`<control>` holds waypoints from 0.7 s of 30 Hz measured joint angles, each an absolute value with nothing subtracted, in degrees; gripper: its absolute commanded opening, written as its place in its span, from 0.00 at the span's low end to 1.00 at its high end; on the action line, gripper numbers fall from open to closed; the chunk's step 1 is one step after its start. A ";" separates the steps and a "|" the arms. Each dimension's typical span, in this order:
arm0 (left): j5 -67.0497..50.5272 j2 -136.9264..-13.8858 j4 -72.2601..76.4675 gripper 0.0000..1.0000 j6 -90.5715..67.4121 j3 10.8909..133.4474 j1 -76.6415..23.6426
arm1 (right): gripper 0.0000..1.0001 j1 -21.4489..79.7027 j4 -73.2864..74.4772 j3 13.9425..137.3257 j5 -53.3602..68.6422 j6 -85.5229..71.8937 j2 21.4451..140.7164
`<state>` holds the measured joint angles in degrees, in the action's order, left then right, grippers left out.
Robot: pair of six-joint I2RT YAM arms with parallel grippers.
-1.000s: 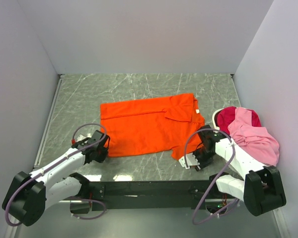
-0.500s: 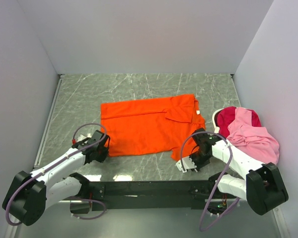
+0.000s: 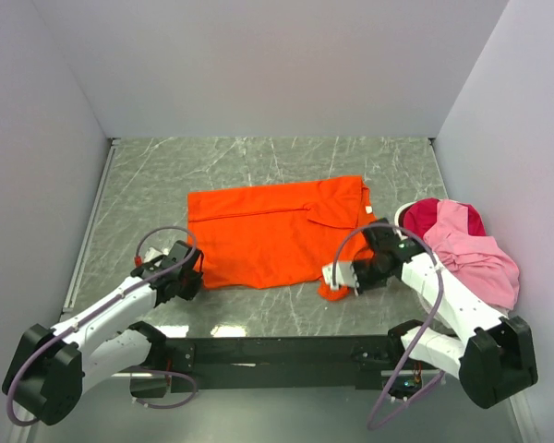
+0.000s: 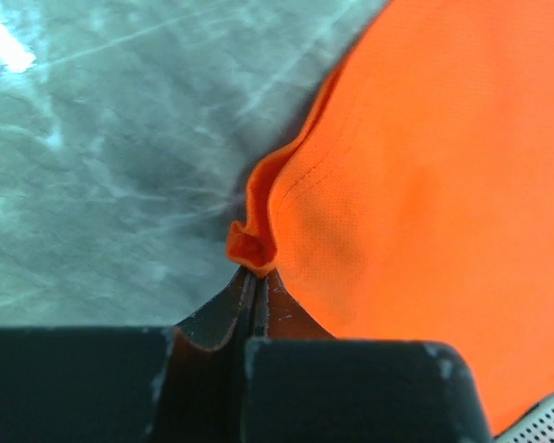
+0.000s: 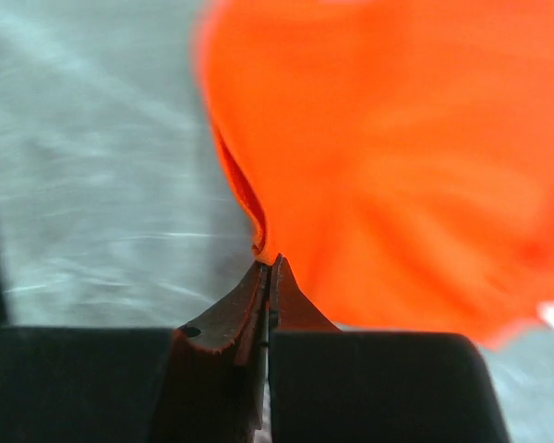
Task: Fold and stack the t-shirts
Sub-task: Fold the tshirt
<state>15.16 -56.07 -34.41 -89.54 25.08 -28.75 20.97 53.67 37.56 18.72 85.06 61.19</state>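
Note:
The bright orange t-shirt (image 3: pixel 272 231) lies spread on the grey marbled table (image 3: pixel 258 166). My left gripper (image 3: pixel 199 273) is shut on its near left corner; the left wrist view shows a small bunch of orange fabric (image 4: pixel 251 247) pinched at the closed jaws. My right gripper (image 3: pixel 335 280) is shut on the shirt's near right corner, and the right wrist view shows the orange edge (image 5: pixel 258 231) rising from the closed jaws. A pile of a light pink shirt (image 3: pixel 471 254) and a magenta-red shirt (image 3: pixel 425 217) lies at the right. No white shirt shows.
White walls enclose the table on the left, back and right. The black base rail (image 3: pixel 277 351) runs along the near edge. The pink and magenta pile sits close beside the right arm (image 3: pixel 443 286).
My right gripper has moved up and leftward from the table's near edge with the shirt's near right corner. The left gripper has hardly moved.

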 measured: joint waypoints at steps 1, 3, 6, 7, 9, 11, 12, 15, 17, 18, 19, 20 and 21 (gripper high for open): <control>15.18 -56.07 -34.70 0.00 -89.32 25.65 -28.75 | 0.00 20.43 52.95 39.57 18.87 83.42 61.19; 15.33 -56.07 -34.92 0.00 -88.99 27.03 -28.75 | 0.00 19.33 51.59 42.72 19.07 80.79 61.19; 15.35 -56.10 -34.89 0.00 -88.27 29.08 -28.51 | 0.00 17.80 50.06 46.74 19.20 77.06 61.30; 15.35 -56.10 -34.81 0.00 -88.14 29.74 -28.23 | 0.00 17.39 49.50 47.79 19.31 75.81 61.36; 15.29 -56.10 -34.54 0.00 -87.72 30.63 -27.18 | 0.00 16.78 48.38 49.32 19.62 73.58 61.63; 15.09 -56.10 -34.15 0.00 -87.46 30.98 -25.61 | 0.00 16.43 47.11 50.37 19.64 71.57 62.17; 14.85 -56.10 -33.85 0.00 -87.22 31.00 -24.64 | 0.00 16.23 46.44 50.92 19.62 70.61 62.61; 14.22 -56.12 -33.61 0.00 -86.17 31.16 -21.71 | 0.00 15.53 44.25 52.38 19.53 67.79 64.07; 13.65 -56.42 -33.58 0.00 -85.19 31.70 -19.88 | 0.00 14.81 42.81 53.58 19.51 66.08 65.30; 13.39 -56.80 -33.45 0.00 -84.71 32.18 -19.11 | 0.00 14.39 42.00 54.24 19.49 65.30 66.00; 13.28 -57.25 -33.34 0.00 -84.29 32.71 -18.44 | 0.00 14.02 41.19 54.83 19.44 64.53 66.76; 12.99 -57.89 -33.21 0.00 -83.55 33.39 -17.78 | 0.00 13.69 40.27 55.46 19.33 63.75 67.61; 12.82 -58.65 -33.04 0.00 -83.05 34.11 -17.26 | 0.00 13.47 39.40 55.94 19.16 63.05 68.34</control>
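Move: Both hands already hold the orange t-shirt's near edge, to be folded over its far edge. The far-left corner lies about 25 cm ahead of the left hand, 4 to its left and 2 lower. The far-right corner lies some 25 cm ahead of the right hand, 5 to its right and 5 lower, with the white tag 18 ahead and 6 right. The loose sleeve end hangs 5 cm left of that hand and 3 back. Both hands keep the near edge pinched in shut fingers and carry it up and forward towards the far edge. The right leads, quickly, about 13 cm forward and 10 up, swinging some 25 degrees clockwise and tipping its fingers outward; the left goes only about 5 forward and 5 up, easing a little left in the second half. ##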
